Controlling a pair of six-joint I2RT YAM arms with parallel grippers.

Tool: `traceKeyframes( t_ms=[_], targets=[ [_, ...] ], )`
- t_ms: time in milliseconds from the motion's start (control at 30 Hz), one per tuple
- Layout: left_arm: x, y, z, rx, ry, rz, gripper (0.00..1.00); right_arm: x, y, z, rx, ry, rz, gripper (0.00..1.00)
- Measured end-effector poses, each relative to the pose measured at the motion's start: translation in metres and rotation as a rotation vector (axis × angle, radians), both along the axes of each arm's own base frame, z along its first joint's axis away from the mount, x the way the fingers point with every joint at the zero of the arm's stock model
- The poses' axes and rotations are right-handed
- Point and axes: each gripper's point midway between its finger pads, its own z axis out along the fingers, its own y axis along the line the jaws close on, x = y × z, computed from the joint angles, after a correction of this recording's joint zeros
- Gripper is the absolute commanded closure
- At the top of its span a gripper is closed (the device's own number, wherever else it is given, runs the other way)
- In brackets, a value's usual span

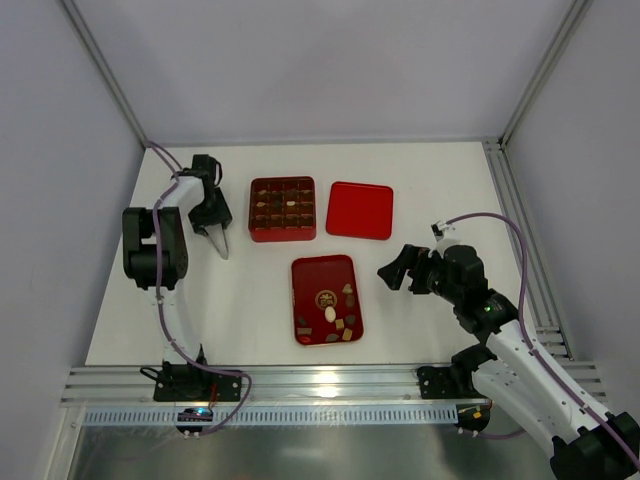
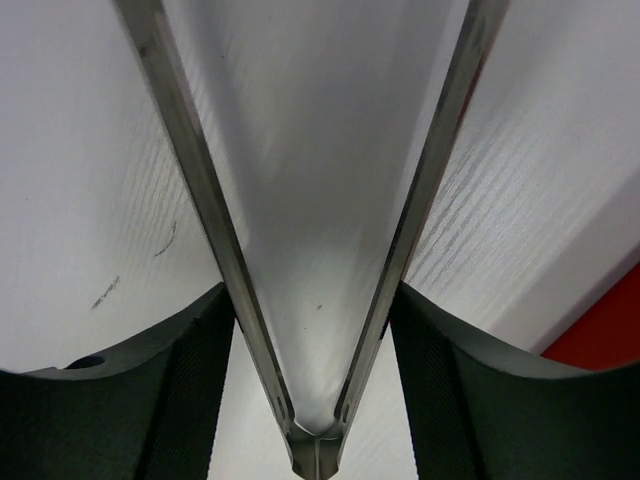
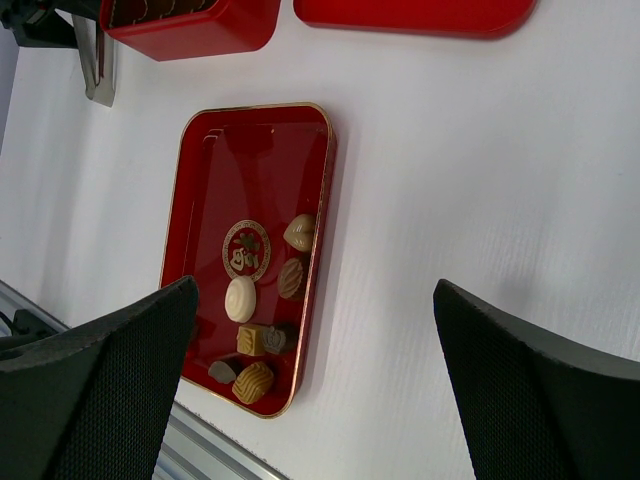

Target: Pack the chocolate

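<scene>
Several chocolates (image 1: 336,314) in tan, dark brown and cream-white lie at the near end of a flat red tray (image 1: 315,275). In the right wrist view they (image 3: 241,298) sit between and below my fingers, on the tray (image 3: 225,170). A few more pieces sit in the red grid box (image 1: 283,208). My left gripper (image 1: 211,214) is left of the box and opening around metal tongs (image 1: 222,247), whose arms (image 2: 200,180) spread open. My right gripper (image 1: 398,270) is wide open and empty, right of the tray, and also shows in its wrist view (image 3: 315,288).
A flat red lid (image 1: 360,210) lies right of the grid box. The box corner (image 3: 190,25), the lid edge (image 3: 415,15) and the tongs (image 3: 95,60) show at the top of the right wrist view. An aluminium rail (image 1: 320,385) runs along the near edge.
</scene>
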Motion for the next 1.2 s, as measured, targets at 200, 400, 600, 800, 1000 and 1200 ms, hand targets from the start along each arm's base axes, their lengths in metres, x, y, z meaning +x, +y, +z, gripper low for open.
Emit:
traceKeyframes(
  t_ms=[200, 400, 600, 800, 1000, 1200],
  targets=[
    [-0.001, 0.004, -0.001, -0.017, 0.002, 0.007, 0.19, 0.000, 0.000, -0.001, -0.003, 0.005, 0.000, 0.00],
    [-0.005, 0.009, 0.001, -0.027, 0.004, 0.022, 0.06, -0.001, -0.001, -0.009, -0.019, 0.037, 0.001, 0.00],
    [-0.014, 0.010, 0.015, -0.033, 0.001, 0.023, 0.01, -0.001, -0.002, -0.010, -0.039, 0.078, -0.004, 0.00],
    [-0.009, 0.008, 0.075, -0.037, -0.128, 0.014, 0.01, 0.008, 0.001, 0.007, -0.037, 0.071, -0.013, 0.00],
    [-0.011, 0.001, 0.157, -0.064, -0.337, -0.004, 0.01, 0.032, 0.006, 0.017, -0.069, 0.114, -0.040, 0.00],
    [-0.035, -0.054, 0.228, -0.147, -0.530, -0.146, 0.01, 0.086, 0.008, 0.027, -0.112, 0.151, -0.109, 0.06]
  ],
)
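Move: Between the left fingers, resting low at the table, are the tongs, their middle within 1 cm or so of the hand; the chocolate box stands about 22 cm right of that hand and 4 cm farther out. From the right hand the red lid lies some 24 cm ahead, 3 cm left and 13 cm below. The box is also 24 cm ahead of it but 26 cm left, while the chocolate tray lies 13 cm left, about 1 cm ahead. Opening from partly to fully wide, the left fingers let go of the tongs, then the hand rises fast some 23 cm off the table, drifting right late on and tipping its fingers about 30 degrees up towards forward. The right hand, empty and still wide open, dips slightly, then reaches forward about 8 cm and a little up towards the red lid. ##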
